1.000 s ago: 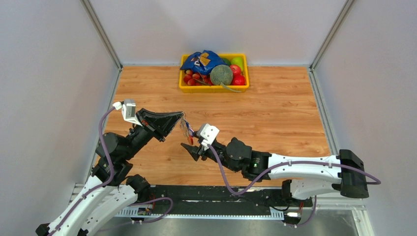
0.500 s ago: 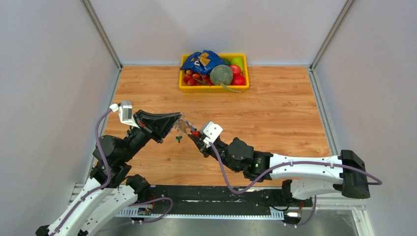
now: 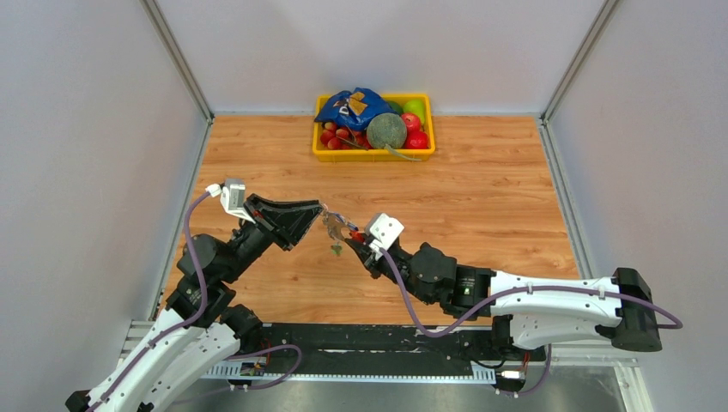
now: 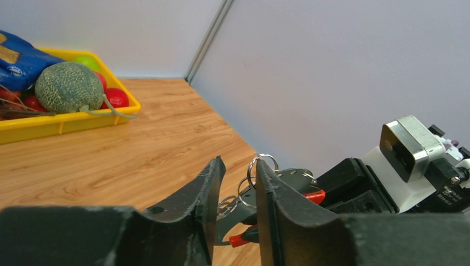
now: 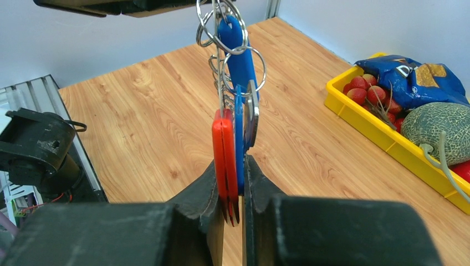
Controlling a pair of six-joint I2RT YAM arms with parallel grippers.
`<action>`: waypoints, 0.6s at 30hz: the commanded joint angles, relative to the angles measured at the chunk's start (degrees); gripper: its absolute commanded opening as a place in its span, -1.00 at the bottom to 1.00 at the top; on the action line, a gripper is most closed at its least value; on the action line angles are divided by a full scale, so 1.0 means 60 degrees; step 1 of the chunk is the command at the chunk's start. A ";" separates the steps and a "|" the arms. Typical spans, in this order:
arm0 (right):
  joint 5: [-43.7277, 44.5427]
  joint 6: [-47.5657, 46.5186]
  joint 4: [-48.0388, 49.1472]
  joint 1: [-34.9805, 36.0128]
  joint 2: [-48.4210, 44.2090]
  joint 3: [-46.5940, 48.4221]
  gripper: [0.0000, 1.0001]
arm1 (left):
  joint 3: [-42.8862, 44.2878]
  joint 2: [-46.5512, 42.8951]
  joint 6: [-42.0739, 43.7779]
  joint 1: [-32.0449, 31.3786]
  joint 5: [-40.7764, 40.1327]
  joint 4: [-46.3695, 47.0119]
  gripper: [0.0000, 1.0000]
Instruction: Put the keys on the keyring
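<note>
The keyring (image 3: 336, 228) hangs in mid-air between both arms, a bunch with a red clip (image 5: 224, 152), silver rings (image 5: 213, 25) and the keys' blue heads (image 5: 239, 58). My right gripper (image 5: 242, 160) is shut on the lower end of the red clip and a blue key head. My left gripper (image 4: 239, 163) stands open, its fingertips either side of the silver rings (image 4: 263, 162) at the top of the bunch, with a gap showing. The red clip (image 4: 313, 195) shows behind the left fingers. A small green tag (image 3: 336, 250) dangles below.
A yellow tray (image 3: 373, 155) with a melon, red and green fruit and a blue bag sits at the far middle of the wooden table. Grey walls close in the left, right and back sides. The arm bases and cables lie along the near edge.
My right gripper has shut on the bunch's red clip. My left gripper's jaws have parted from the rings. My right arm and the bunch have shifted a little to the right.
</note>
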 commanded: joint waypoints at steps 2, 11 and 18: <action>0.0510 0.0435 0.0332 0.0032 -0.0737 -0.0130 -1.00 | -0.0105 -0.0072 -0.0055 0.0024 -0.0600 -0.0102 -0.07; 0.1216 0.1216 -0.0354 -0.0001 -0.1112 -0.0806 -1.00 | -0.0186 -0.0206 -0.0050 0.0024 -0.0860 -0.0235 0.14; 0.0394 0.2764 -0.1540 -0.0753 -0.1250 -0.1123 -1.00 | -0.0254 -0.0460 -0.0014 0.0024 -0.1085 -0.0492 0.15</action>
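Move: Between the two hands stands the keyring, its red-handled end already pinched in the right fingers: its middle lies about 4 cm left of the right hand, 1 cm ahead and 4 cm above. A small green key tag dangles some 4 cm left of that hand, level with it in reach and 2 cm lower. From the half-open left hand, whose tips are still at the end ring, the keyring's middle lies about 4 cm right, 1 cm back and 5 cm below. Drawing the keyring away from the left fingers, the right hand keeps its pinch and goes about 4 cm right, level at first, then sinking some 4 cm as well, while its fingers tip downward and swing clockwise, each by less than 10 degrees. The left fingers open wider around the end ring and let it come free as that hand eases a centimetre or so down, left and forward. ##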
